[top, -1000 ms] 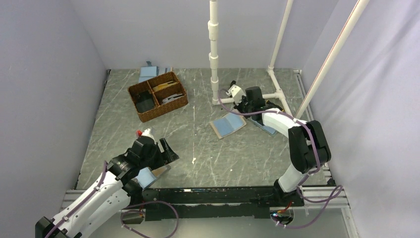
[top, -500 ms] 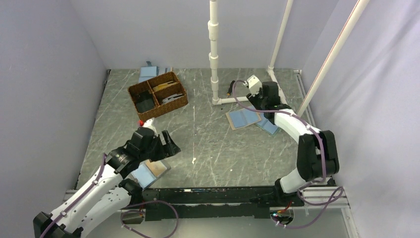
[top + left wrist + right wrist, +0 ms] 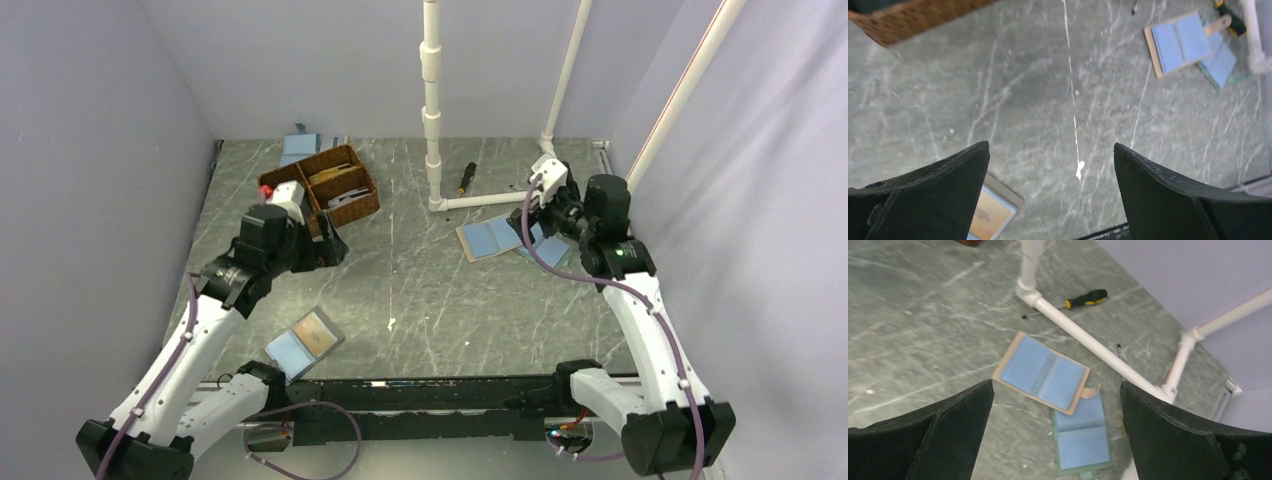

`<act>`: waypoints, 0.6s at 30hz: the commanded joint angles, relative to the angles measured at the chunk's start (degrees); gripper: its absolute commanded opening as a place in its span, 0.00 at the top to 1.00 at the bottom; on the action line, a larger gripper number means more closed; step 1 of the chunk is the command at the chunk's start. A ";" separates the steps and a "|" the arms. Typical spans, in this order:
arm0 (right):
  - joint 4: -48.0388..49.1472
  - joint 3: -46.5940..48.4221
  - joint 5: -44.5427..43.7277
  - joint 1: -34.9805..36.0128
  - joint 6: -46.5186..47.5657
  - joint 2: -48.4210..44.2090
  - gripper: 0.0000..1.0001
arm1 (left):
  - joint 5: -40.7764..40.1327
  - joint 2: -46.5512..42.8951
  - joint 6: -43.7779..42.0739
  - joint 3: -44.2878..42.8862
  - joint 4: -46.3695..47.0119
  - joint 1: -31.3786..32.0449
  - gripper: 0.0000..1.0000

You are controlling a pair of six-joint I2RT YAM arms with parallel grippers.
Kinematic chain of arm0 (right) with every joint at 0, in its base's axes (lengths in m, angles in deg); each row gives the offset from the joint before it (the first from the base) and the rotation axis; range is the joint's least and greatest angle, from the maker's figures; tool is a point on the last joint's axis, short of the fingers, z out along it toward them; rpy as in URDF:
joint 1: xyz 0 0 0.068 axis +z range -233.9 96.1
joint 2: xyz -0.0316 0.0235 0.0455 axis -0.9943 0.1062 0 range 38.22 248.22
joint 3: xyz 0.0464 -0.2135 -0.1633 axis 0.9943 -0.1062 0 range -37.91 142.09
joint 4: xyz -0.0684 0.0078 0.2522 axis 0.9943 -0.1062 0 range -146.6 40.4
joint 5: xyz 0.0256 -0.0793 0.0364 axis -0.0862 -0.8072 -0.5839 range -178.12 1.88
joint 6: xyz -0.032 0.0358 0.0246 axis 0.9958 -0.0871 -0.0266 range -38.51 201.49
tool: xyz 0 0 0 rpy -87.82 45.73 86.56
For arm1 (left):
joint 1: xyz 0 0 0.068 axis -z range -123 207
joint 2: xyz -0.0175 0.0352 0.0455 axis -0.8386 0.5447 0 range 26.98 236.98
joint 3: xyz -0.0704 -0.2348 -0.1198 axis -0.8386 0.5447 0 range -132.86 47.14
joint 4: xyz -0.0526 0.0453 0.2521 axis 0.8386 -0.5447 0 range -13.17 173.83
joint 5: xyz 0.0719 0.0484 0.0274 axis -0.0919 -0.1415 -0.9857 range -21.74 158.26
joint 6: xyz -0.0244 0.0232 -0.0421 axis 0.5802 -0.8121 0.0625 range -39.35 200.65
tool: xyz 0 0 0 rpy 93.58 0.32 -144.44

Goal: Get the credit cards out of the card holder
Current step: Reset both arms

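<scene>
The card holder [image 3: 490, 238], light blue with tan edging, lies open and flat by the white pipe; it also shows in the right wrist view [image 3: 1040, 371] and far off in the left wrist view [image 3: 1180, 42]. I cannot make out any credit cards in its pockets. My right gripper [image 3: 545, 222] hovers open just right of and above the holder, with nothing between its fingers [image 3: 1056, 384]. Over at the left, near the basket, my left gripper [image 3: 328, 246] is raised high and open [image 3: 1051, 146], also holding nothing.
A green-edged blue folder [image 3: 545, 250] lies partly under the holder's right edge [image 3: 1082, 440]. A folder with one brown half [image 3: 305, 343] lies near the front left. A wicker basket [image 3: 320, 192], a white pipe frame [image 3: 432, 100] and a screwdriver [image 3: 466, 178] stand at the back.
My right gripper slid the card holder right toward the pipe, opened, and drew back right. My left arm rose from the brown-half folder toward the basket and opened wider.
</scene>
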 commanded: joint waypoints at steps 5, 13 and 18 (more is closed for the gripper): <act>0.06 1.39 1.35 -3.91 -21.12 -7.96 0.00 | 3.34 2.80 -13.12 -6.78 -0.03 -6.59 0.01; -3.64 6.24 -4.25 -3.91 -29.78 -9.82 0.00 | 2.93 -2.73 -17.02 -2.44 1.94 -6.68 0.01; -2.42 4.25 -2.33 -5.45 -31.93 -11.23 0.00 | 4.92 -5.57 -17.34 0.82 3.25 -7.38 0.01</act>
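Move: Both empty hands hang wide open over the table. From the right hand the open card holder lies about 10 cm ahead, 6 cm left and some 20 cm below, with a second blue holder 6 cm ahead and 7 cm right. The card holder is about 19 cm ahead and 35 cm right of the left hand, which has the basket 35 cm ahead, 8 cm left, and the orange-and-blue holder 14 cm back, 7 cm left. Right hand rises about 6 cm and draws back, rolling left side up; left eases leftward, rising slightly; both stay open. ##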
